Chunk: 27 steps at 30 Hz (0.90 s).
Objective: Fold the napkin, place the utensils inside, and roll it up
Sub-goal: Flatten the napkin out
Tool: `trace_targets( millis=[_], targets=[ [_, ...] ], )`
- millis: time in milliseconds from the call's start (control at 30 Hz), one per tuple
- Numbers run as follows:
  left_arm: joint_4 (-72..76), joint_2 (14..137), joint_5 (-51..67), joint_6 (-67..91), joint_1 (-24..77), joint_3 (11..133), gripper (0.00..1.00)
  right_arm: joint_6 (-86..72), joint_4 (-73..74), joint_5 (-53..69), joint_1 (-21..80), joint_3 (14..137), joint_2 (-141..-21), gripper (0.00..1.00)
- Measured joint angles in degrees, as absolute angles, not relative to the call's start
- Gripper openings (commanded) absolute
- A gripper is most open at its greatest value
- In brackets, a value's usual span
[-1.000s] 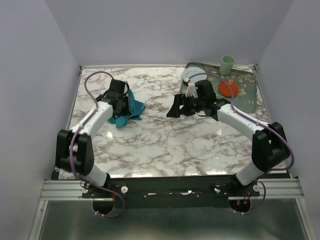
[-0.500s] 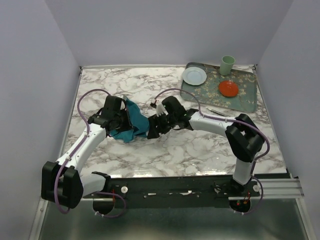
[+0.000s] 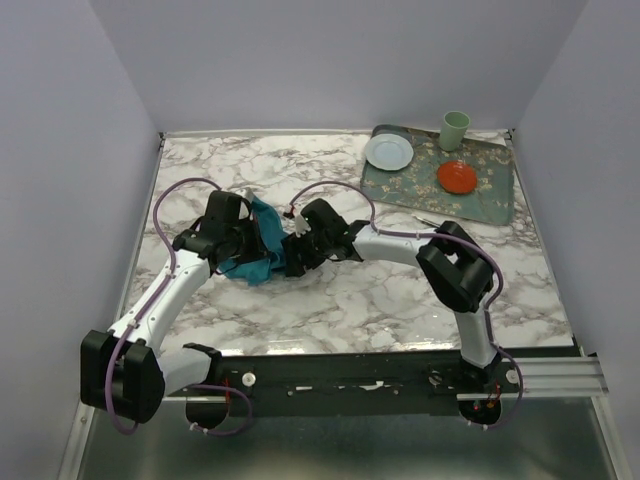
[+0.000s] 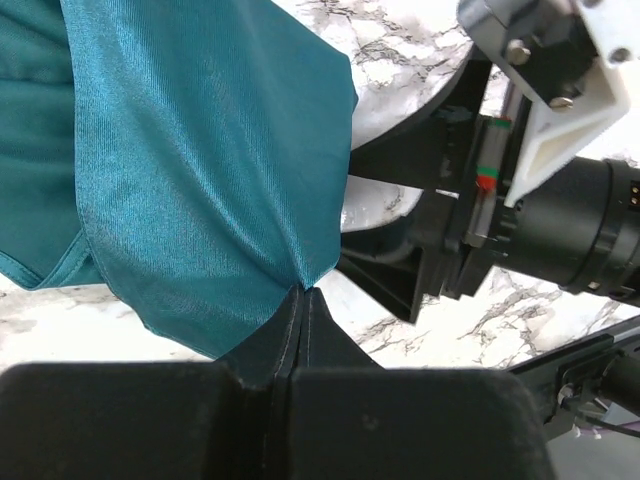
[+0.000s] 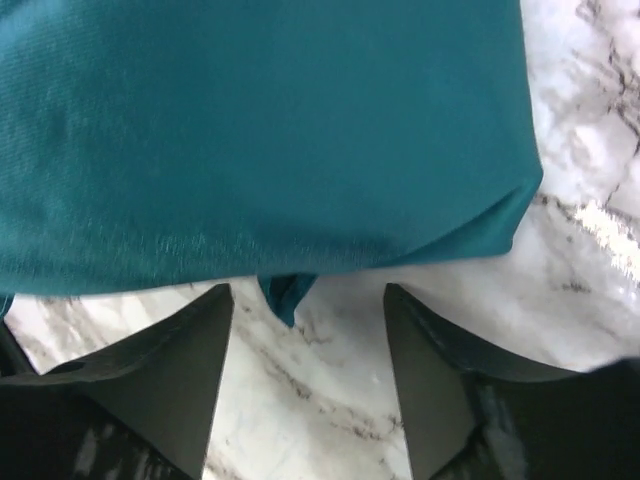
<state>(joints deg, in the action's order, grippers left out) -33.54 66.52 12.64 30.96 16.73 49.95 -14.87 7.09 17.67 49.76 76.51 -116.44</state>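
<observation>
The teal napkin lies bunched on the marble table at centre left. My left gripper is shut on a pinched fold of the napkin, and its tips meet on the cloth. My right gripper stands open at the napkin's right edge. In the right wrist view the napkin fills the top, and a small corner hangs just ahead of the gap between the open fingers, with marble below. A slim utensil lies by the tray, partly hidden by my right arm.
A patterned tray at the back right holds a white plate, a red plate and a green cup. The right arm's elbow is over the table's right side.
My right arm has swept left from beside the tray to the napkin's right edge, with its jaws somewhat narrower. The left gripper drew the napkin slightly nearer and stayed shut on it.
</observation>
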Motion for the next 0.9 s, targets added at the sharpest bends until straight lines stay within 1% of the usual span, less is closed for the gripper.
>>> trace_targets(
  millis=[67, 167, 200, 233, 267, 300, 333, 367, 467, 600, 667, 767, 900],
  targets=[
    [-33.54, 66.52, 12.75, 30.94, 16.67, 49.98, 0.0, -14.22, 7.07, 17.08, 49.8, 77.62, -117.49, 0.6],
    [-33.58, 66.43, 12.78, 30.94, 16.38, 50.02, 0.0, -13.43, 6.39, 17.02, 50.11, 78.46, -118.43, 0.6],
    [-33.58, 66.39, 12.84, 30.94, 16.05, 50.09, 0.0, -13.3, 6.31, 16.99, 50.3, 78.43, -118.43, 0.56],
    [-33.61, 66.37, 12.93, 30.94, 15.84, 50.13, 0.0, -13.21, 6.07, 16.99, 50.76, 78.41, -118.45, 0.49],
    [-33.61, 66.32, 12.95, 30.92, 15.4, 50.3, 0.0, -13.19, 5.82, 16.99, 51.13, 78.37, -118.45, 0.39],
    [-33.65, 66.3, 12.95, 30.92, 15.07, 50.5, 0.0, -13.21, 5.63, 16.99, 51.81, 78.35, -118.45, 0.16],
    [-33.76, 66.3, 12.95, 30.87, 14.61, 50.96, 0.0, -13.32, 5.28, 17.02, 52.62, 78.35, -118.52, 0.06],
    [-33.76, 66.3, 12.95, 30.83, 14.26, 51.42, 0.0, -13.58, 5.06, 17.02, 53.1, 78.35, -118.61, 0.01],
    [-34.17, 66.3, 12.93, 30.48, 12.88, 53.25, 0.0, -13.85, 5.3, 15.11, 54.15, 78.37, -118.63, 0.01],
    [-35.05, 66.22, 11.92, 30.0, 9.58, 58.48, 0.0, -12.32, 10.57, 7.7, 54.28, 79.15, -117.05, 0.01],
    [-34.87, 66.24, 10.57, 29.56, 7.55, 62.57, 0.0, -9.76, 15.2, 2.31, 53.87, 80.14, -113.69, 0.01],
    [-34.57, 68.38, 7.31, 28.27, 4.91, 73.78, 0.0, -5.5, 21.12, -3.79, 52.77, 84.47, -108.25, 0.01],
    [-33.45, 73.73, 5.91, 27.03, 1.19, 89.93, 0.0, 0.16, 25.32, -10.13, 48.4, 98.0, -101.32, 0.0]
  ],
)
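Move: The right fingers stand open at the napkin's near edge; the small loose corner poking out beneath lies about 3 cm to their left, 1 cm back and 1 cm lower. The napkin's middle is roughly 6 cm left and 5 cm farther out, the plate some 27 cm ahead and 23 cm right. The left hand already holds another corner up; from it the loose corner is about 3 cm right, level fore and aft, and 11 cm below, the napkin's middle 4 cm ahead, 3 cm left and 12 cm below. The right fingers pinch the loose napkin corner shut after easing some 3 cm left and slightly back close to the table, then carry it sharply up, about 22 cm, forward and a little right, the wrist tipping up. The left hand keeps its corner and, slowly then fast, goes up some 25 cm, forward and left away from the right hand, fingertips tilting up about 35 degrees. ##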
